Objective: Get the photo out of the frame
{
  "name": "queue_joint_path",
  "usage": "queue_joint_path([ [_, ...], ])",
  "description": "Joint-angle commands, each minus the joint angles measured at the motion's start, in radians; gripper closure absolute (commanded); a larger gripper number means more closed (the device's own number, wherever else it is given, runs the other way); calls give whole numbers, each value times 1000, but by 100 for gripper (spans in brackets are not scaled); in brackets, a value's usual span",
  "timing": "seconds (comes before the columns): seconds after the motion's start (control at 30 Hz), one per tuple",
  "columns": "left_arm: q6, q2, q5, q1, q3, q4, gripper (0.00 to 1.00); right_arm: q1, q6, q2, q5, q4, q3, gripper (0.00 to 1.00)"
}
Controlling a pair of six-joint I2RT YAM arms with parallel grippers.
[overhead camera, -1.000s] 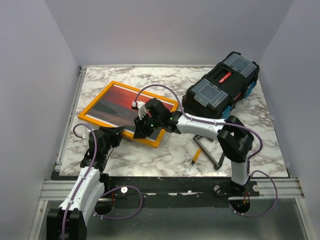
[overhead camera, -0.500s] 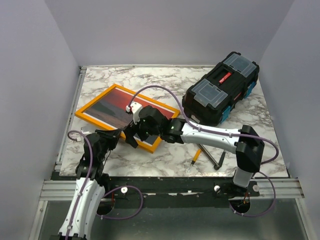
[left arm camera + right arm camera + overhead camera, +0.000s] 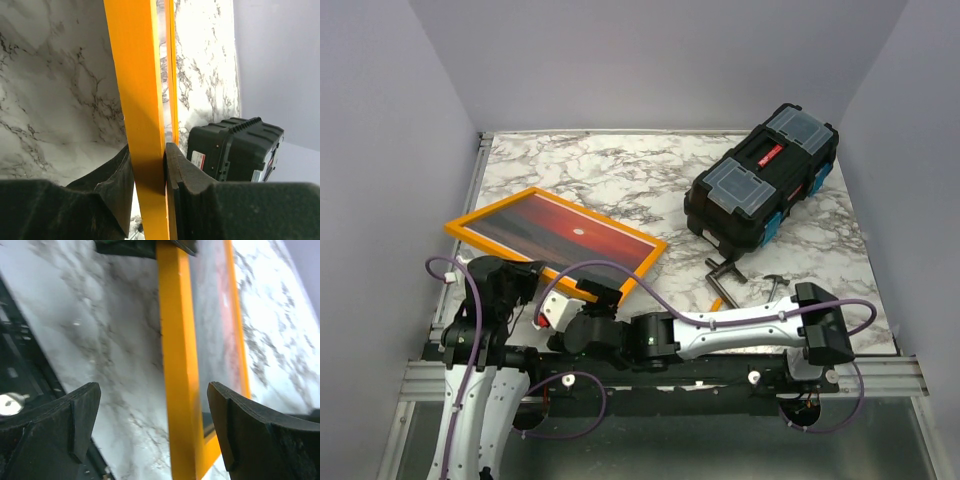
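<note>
The orange frame [image 3: 472, 219] lies over the table's left half with its near side raised. The sunset photo [image 3: 570, 230] still sits inside it. My left gripper [image 3: 523, 277] is shut on the frame's near rail. In the left wrist view the orange rail [image 3: 140, 110] runs up between the two black pads, pinched at the gripper [image 3: 149, 172]. My right gripper [image 3: 560, 308] is raised at the table's near edge, just in front of the frame. Its jaws [image 3: 154, 390] stand open, with the frame's rail [image 3: 177, 365] in the gap but untouched. The photo [image 3: 220, 325] shows as a reddish-grey sheen.
A black toolbox [image 3: 762, 187] stands at the back right and also shows as the toolbox [image 3: 235, 150] in the left wrist view. A metal clamp [image 3: 735, 278] and an orange pencil [image 3: 716, 301] lie right of the frame. Grey walls close in on three sides.
The frame has slid toward the near left. My left gripper has shut on its near rail. My right gripper let go, opened, and swung up toward the table's near edge.
</note>
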Motion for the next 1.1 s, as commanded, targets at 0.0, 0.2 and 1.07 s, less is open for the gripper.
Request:
queue_joint_path([
  [0.0, 68, 23, -57, 0, 51, -79, 100, -1, -83, 34, 282, -27, -7, 7],
  [0.2, 101, 69, -78, 0, 110, -133, 100, 1, -193, 19, 275, 35, -79, 22],
  [1.07, 412, 74, -245, 1, 453, -155, 2, 0, -124, 122, 249, -239, 266, 99],
])
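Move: Some 4 cm ahead of the right hand, 4 cm to its right and 2 cm lower is the free stretch of the frame's raised near rim; the near right corner is about 3 cm ahead, 7 cm right and 3 cm down. The left gripper holds the same rim roughly 8 cm ahead and 11 cm left, at like height. From the left hand, that free stretch lies about 5 cm back, 15 cm right, 2 cm below. Sliding its open fingers astride the near rim close to the right-hand corner, the right hand goes about 5 cm forward and right, sinking slightly and swinging clockwise to point more forward, then pinches the rim and rises about 3 cm. The left hand keeps its grip almost in place until then, opens wide and lifts some 8 cm, drifting left and rolling its left side up. ##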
